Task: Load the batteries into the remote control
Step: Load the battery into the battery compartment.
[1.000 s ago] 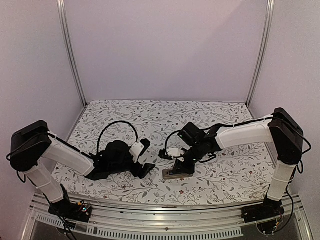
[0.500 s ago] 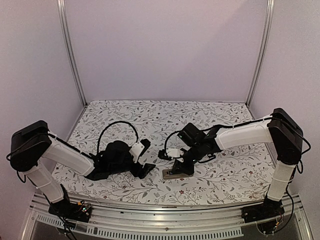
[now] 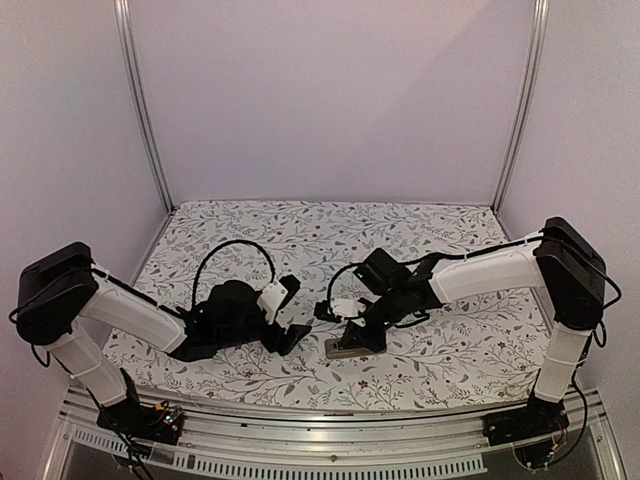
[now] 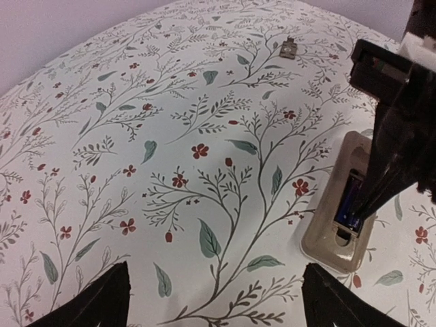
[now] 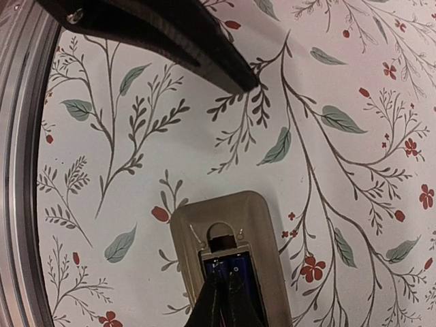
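The remote control (image 3: 340, 349) lies back up on the flowered cloth, its grey-tan back (image 5: 197, 225) showing an uncovered battery bay. Two dark blue batteries (image 5: 235, 264) lie side by side in that bay, also seen in the left wrist view as batteries (image 4: 349, 201) inside the remote control (image 4: 334, 238). My right gripper (image 5: 225, 283) is shut, its tips pressed together and resting down on the batteries; it shows as the right gripper (image 3: 358, 335) from above. My left gripper (image 4: 214, 289) stands open over bare cloth just left of the remote, seen as the left gripper (image 3: 297, 312) from above.
A small grey-tan piece (image 4: 289, 48) lies on the cloth farther back. One finger of the left gripper (image 5: 170, 34) crosses the top of the right wrist view. The table's metal front rail (image 5: 17, 170) runs close beside the remote.
The right gripper's tips have drawn a little closer together over the batteries. The left arm has shifted slightly; the remote has not moved.
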You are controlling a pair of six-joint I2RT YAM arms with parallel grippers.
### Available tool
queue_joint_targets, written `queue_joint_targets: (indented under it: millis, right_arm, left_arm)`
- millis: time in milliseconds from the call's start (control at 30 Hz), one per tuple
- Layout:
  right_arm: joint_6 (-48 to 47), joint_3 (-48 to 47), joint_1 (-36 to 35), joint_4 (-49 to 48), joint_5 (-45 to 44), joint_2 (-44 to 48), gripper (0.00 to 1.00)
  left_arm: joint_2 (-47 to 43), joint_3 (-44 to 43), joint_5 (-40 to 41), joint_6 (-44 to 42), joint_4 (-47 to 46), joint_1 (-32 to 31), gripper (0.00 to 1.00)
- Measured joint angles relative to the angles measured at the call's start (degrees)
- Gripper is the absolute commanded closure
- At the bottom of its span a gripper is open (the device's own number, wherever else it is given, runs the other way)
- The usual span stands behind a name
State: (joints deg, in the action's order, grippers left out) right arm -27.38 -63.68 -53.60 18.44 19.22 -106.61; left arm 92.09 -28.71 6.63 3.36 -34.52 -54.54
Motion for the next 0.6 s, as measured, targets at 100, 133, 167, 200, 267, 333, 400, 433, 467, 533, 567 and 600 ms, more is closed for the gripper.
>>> queue_joint_targets:
  millis: [100, 133, 167, 200, 267, 333, 400, 433, 467, 533, 567, 600]
  right_arm:
    - [0.1, 0.0, 0.0, 0.0, -0.1, 0.0, 0.94]
    - [0.1, 0.0, 0.0, 0.0, -0.1, 0.0, 0.93]
    - [0.2, -0.1, 0.0, 0.0, -0.2, 0.0, 0.91]
    - [0.2, -0.1, 0.0, 0.1, -0.2, 0.0, 0.89]
    - [0.3, -0.2, 0.0, 0.4, -0.3, 0.0, 0.85]
    - [0.3, -0.5, 0.0, 0.7, -0.7, 0.0, 0.80]
    - [0.4, -0.5, 0.0, 0.9, -0.7, 0.0, 0.76]
    - [0.3, -0.8, 0.0, 1.2, -0.7, 0.2, 0.74]
    - [0.3, -1.0, 0.0, 1.4, -0.7, 0.3, 0.72]
    - [0.1, -1.7, 0.0, 2.1, -0.6, 0.3, 0.68]
    - [-0.1, -2.1, 0.0, 2.3, -0.6, 0.3, 0.67]
    - [-0.3, -2.6, 0.0, 2.4, -0.5, 0.3, 0.65]
  left_arm:
    - [-0.9, 0.5, 0.1, 0.0, -1.0, -0.1, 0.13]
    - [-1.1, 0.6, 0.1, -0.1, -1.2, -0.2, 0.13]
    - [-1.2, 0.6, 0.2, -0.2, -1.3, -0.3, 0.13]
    - [-1.4, 0.6, 0.3, -0.2, -1.3, -0.5, 0.13]
    - [-1.7, 0.6, 0.5, -0.4, -1.3, -0.8, 0.13]
    - [-2.2, 0.6, 0.9, -0.5, -1.3, -1.0, 0.12]
    - [-2.9, 0.8, 1.4, -0.8, -1.6, -1.0, 0.12]
    - [-3.3, 0.8, 1.7, -1.0, -1.7, -1.0, 0.12]
    - [-3.5, 0.8, 1.9, -1.3, -1.7, -1.0, 0.12]
    - [-4.0, 0.8, 2.3, -1.7, -1.6, -1.1, 0.12]
    - [-4.3, 0.8, 2.6, -1.9, -1.6, -1.1, 0.12]
    - [-4.5, 0.8, 2.8, -2.0, -1.6, -1.1, 0.12]
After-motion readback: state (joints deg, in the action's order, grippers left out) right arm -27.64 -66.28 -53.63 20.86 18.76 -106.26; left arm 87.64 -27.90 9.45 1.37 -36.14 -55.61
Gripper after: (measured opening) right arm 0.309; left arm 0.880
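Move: The right hand's nearly shut fingertips are on the battery, whose middle lies about 1 cm to the right and 1 cm below, level fore and aft. The remote control under it is centred some 2 cm to that hand's right and 2 cm down. From the open left hand, the battery lies roughly 9 cm to the right, 4 cm back and 4 cm lower. Right fingers open about a quarter, rising 1 cm off the battery; the left hand rises 3 cm. ##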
